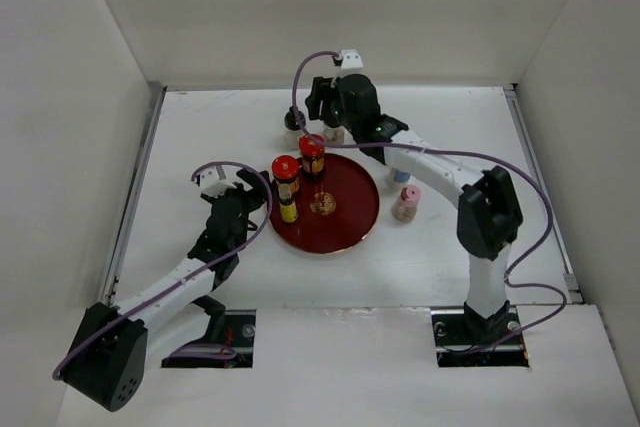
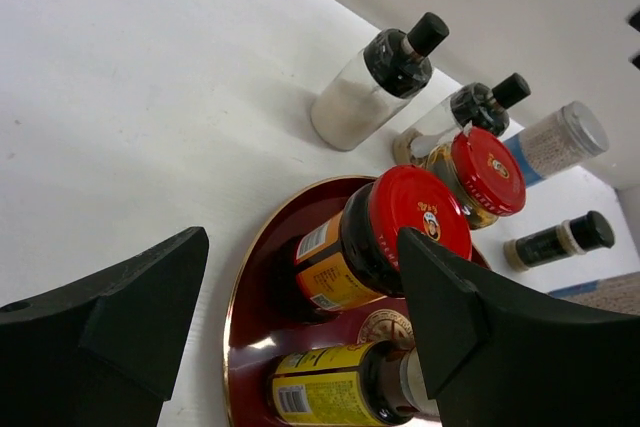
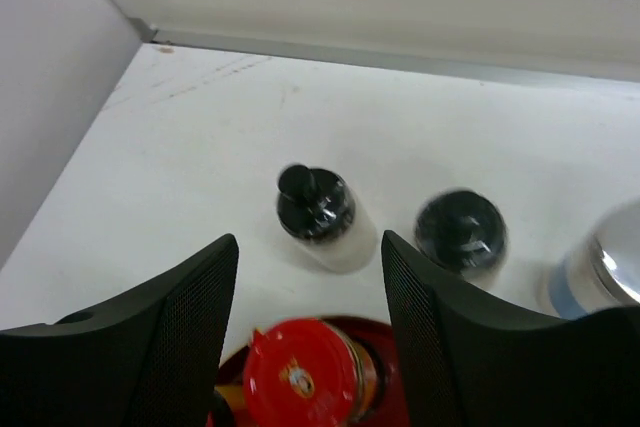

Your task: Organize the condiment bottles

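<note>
On the round dark red plate (image 1: pixel 350 222) stand two red-capped jars (image 1: pixel 286 169) (image 1: pixel 312 150) and a yellow-labelled bottle (image 1: pixel 288 210). My left gripper (image 1: pixel 260 197) is at the plate's left rim, open. In its wrist view its jaws (image 2: pixel 300 239) frame the near red-capped jar (image 2: pixel 390 237) and the yellow-labelled bottle (image 2: pixel 335 387) without touching them. My right gripper (image 1: pixel 320 119) hovers open over the plate's back edge, the far red-capped jar (image 3: pixel 300 382) low between its fingers with gaps on both sides. Two black-capped white bottles (image 3: pixel 318 212) (image 3: pixel 460 232) stand behind the plate.
Right of the plate stand a silver-capped, blue-banded white bottle (image 1: pixel 400 175) and a pink bottle (image 1: pixel 406 203). A small dark black-capped bottle (image 2: pixel 555 240) shows in the left wrist view. White walls enclose the table on three sides.
</note>
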`<control>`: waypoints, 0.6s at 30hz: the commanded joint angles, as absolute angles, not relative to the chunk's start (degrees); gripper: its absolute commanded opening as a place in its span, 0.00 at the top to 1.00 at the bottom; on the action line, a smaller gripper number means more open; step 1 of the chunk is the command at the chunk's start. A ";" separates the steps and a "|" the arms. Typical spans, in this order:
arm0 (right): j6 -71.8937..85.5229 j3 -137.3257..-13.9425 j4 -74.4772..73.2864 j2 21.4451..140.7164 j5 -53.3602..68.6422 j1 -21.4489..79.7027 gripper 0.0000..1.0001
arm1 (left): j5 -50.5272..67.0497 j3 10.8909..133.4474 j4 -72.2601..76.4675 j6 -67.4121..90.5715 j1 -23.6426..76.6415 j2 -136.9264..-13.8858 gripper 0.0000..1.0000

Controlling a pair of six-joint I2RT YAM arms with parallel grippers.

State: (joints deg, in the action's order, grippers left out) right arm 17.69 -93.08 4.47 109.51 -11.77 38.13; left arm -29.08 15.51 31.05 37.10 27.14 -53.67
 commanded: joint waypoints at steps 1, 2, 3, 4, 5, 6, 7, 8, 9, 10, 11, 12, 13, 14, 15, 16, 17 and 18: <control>14.15 -104.21 -3.15 116.61 -8.27 38.19 0.36 | -25.84 14.24 36.83 41.57 25.71 -52.21 0.25; 13.80 -106.67 -3.77 118.63 -7.57 38.19 0.36 | -25.84 13.98 36.91 41.92 25.45 -51.95 0.25; 13.28 -108.70 -3.78 120.39 -6.69 38.19 0.35 | -25.75 13.71 36.91 42.10 25.09 -51.77 0.25; 13.01 -110.81 -3.78 122.15 -6.16 38.19 0.35 | -25.66 13.54 36.91 42.19 24.74 -51.59 0.25; 12.92 -113.09 -4.13 123.91 -6.07 38.19 0.34 | -25.58 13.36 36.83 42.27 24.48 -51.33 0.25; 12.83 -115.12 -4.30 125.49 -6.24 38.19 0.34 | -25.49 13.10 36.91 42.45 24.39 -51.15 0.25; 12.75 -116.96 -4.13 127.07 -6.24 38.19 0.34 | -25.49 13.01 36.91 42.80 24.39 -51.15 0.25; 13.01 -118.81 -4.30 128.57 -5.98 38.19 0.34 | -25.49 13.01 36.91 42.89 24.39 -51.24 0.25; 13.09 -120.57 -4.39 129.98 -5.72 38.19 0.34 | -25.49 13.09 37.00 42.89 24.30 -51.59 0.25; 12.83 -122.15 -4.39 131.47 -5.54 38.19 0.33 | -25.40 13.10 37.00 42.89 24.30 -51.77 0.25; 12.75 -123.91 -4.48 132.96 -5.45 38.19 0.33 | -25.31 13.10 37.00 42.98 24.30 -51.94 0.25; 12.74 -125.06 -4.66 134.02 -5.45 38.19 0.33 | -25.05 13.10 37.00 43.15 24.30 -52.20 0.25; 12.74 -125.94 -4.83 134.99 -5.45 38.19 0.33 | -24.87 13.18 37.18 43.24 24.30 -52.47 0.25; 12.74 -126.30 -4.57 135.61 -5.54 38.19 0.34 | -24.70 13.27 37.35 43.24 24.30 -52.91 0.25; 12.74 -126.30 -4.05 135.96 -5.71 38.36 0.35 | -24.52 13.36 37.61 43.16 24.21 -53.43 0.25; 13.09 -126.47 -3.61 136.49 -5.71 38.45 0.35 | -24.43 13.36 37.70 43.24 24.13 -53.79 0.25; 13.27 -126.56 -3.26 136.84 -5.71 38.54 0.36 | -24.26 13.36 37.71 43.24 23.95 -54.05 0.25; 13.45 -126.65 -3.25 137.11 -5.89 38.71 0.37 | -24.17 13.45 37.71 43.24 23.95 -54.14 0.25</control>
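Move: The right hand, open, is going for the left of the two black-capped bottles, about 10 cm ahead, 8 cm to its left and 19 cm below. The second black-capped bottle stands some 9 cm right of that one, level with it; the rear red-lidded jar is roughly 1 cm ahead of the hand and 4 cm left, also well below. From the left hand, the left bottle is about 25 cm ahead, 10 cm right and 9 cm lower. The right hand sinks some 8 cm, moving left and forward nearly as far, towards the left black-capped bottle, fingers open. ##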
